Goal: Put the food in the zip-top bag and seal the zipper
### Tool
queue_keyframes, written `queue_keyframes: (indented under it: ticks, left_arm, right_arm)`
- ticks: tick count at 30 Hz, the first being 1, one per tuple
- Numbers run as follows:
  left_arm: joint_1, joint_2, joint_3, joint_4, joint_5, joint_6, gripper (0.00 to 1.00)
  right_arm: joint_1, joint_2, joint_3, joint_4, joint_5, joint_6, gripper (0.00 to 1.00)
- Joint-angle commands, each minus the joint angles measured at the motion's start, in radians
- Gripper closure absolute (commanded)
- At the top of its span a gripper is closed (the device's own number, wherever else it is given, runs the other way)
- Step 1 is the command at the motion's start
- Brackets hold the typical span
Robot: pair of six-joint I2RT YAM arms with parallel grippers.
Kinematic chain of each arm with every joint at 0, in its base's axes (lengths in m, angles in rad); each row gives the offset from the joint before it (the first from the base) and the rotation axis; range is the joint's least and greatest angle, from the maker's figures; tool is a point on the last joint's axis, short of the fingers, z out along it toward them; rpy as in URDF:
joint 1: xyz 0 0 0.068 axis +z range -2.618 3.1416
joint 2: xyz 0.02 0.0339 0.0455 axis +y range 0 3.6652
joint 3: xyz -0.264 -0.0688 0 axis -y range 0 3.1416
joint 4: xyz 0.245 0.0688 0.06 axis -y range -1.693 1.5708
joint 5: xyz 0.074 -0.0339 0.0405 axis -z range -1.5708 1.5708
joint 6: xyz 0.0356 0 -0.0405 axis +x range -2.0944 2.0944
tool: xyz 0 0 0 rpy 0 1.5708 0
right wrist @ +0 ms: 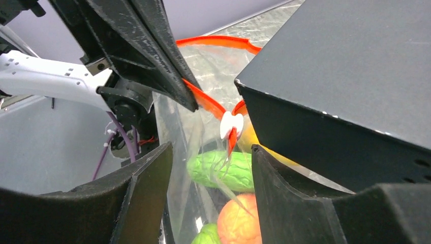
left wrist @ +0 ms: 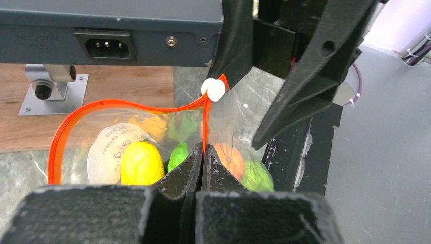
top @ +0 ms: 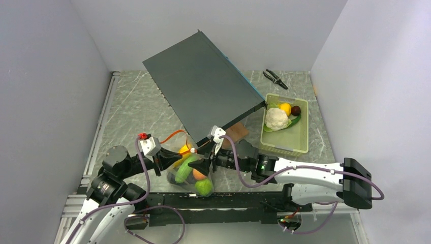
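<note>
The clear zip-top bag (top: pixel 189 173) hangs between my two grippers near the table's front edge. It holds a yellow piece (left wrist: pixel 141 162), a long green piece (right wrist: pixel 223 170), an orange (right wrist: pixel 239 223) and a green lime (top: pixel 204 187). My left gripper (left wrist: pixel 203 150) is shut on the orange-red zipper (left wrist: pixel 101 108), which is open in a loop on its left. The white slider (left wrist: pixel 213 90) sits on the strip just beyond it. My right gripper (right wrist: pixel 211 150) is open, with one finger on each side of the bag below the slider (right wrist: pixel 231 124).
A pale green tray (top: pixel 284 142) at the right holds a white cauliflower (top: pixel 276 118), a yellow piece (top: pixel 285 108) and a dark eggplant (top: pixel 296 110). A big dark flat box (top: pixel 203 86) leans over the bag, propped on a wooden block (top: pixel 236 133). Pliers (top: pixel 275 78) lie at the back.
</note>
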Motion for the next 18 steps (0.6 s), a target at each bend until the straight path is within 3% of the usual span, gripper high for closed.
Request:
queue_keyframes:
  ticks: [1, 3, 7, 8, 10, 12, 13, 16, 18]
  left_arm:
    - [-0.030, -0.021, -0.003, 0.054, 0.042, 0.000, 1.00]
    - [-0.040, -0.022, -0.004, 0.055, 0.034, 0.002, 1.00]
    - [-0.047, -0.029, -0.002, 0.049, 0.011, 0.006, 1.00]
    - [-0.048, -0.031, -0.004, 0.049, 0.011, 0.005, 1.00]
    - [-0.051, -0.036, -0.001, 0.045, 0.003, 0.005, 1.00]
    - [-0.053, -0.040, 0.006, 0.032, -0.031, 0.005, 1.00]
    - [-0.053, -0.041, 0.011, 0.021, -0.062, 0.004, 0.96]
    - [-0.054, -0.041, 0.026, -0.009, -0.150, -0.005, 0.62]
    - [-0.055, -0.045, 0.032, -0.006, -0.161, -0.007, 0.45]
  right_arm:
    - [0.003, 0.033, 0.030, 0.108, -0.019, 0.012, 0.42]
    - [0.004, 0.042, 0.028, 0.117, -0.033, 0.013, 0.48]
    - [0.003, 0.045, 0.015, 0.138, -0.046, 0.019, 0.69]
    - [0.001, 0.045, 0.014, 0.142, -0.047, 0.020, 0.75]
    - [0.003, 0.046, 0.026, 0.135, -0.065, 0.016, 0.98]
    - [0.002, 0.041, 0.040, 0.103, -0.081, 0.014, 1.00]
    - [0.003, 0.036, 0.041, 0.094, -0.090, 0.015, 1.00]
    - [0.002, 0.004, 0.037, 0.063, -0.115, 0.008, 1.00]
    - [0.000, -0.015, 0.043, 0.020, -0.124, -0.003, 1.00]
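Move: The zipper's white slider lies just off the open right fingertips, about 2 cm to the right hand's left, 1 cm ahead and 1 cm higher. In the bag, some 8 cm below that hand, the peach is about 6 cm back and straight in line, the green vegetable 5 cm back and 5 cm left, the yellow pepper 3 cm ahead and 6 cm left. From the left hand, still holding the orange zipper strip, the slider is about 5 cm right, 2 cm ahead and 1 cm up. The right fingers shut on the orange zipper end just below the white slider, easing about 1 cm left and slightly down to reach it, then drawing back about 1 cm once closed. The left hand keeps its pinch on the strip while shifting about 1 cm back, then returns forward as its fingers open and let go. ##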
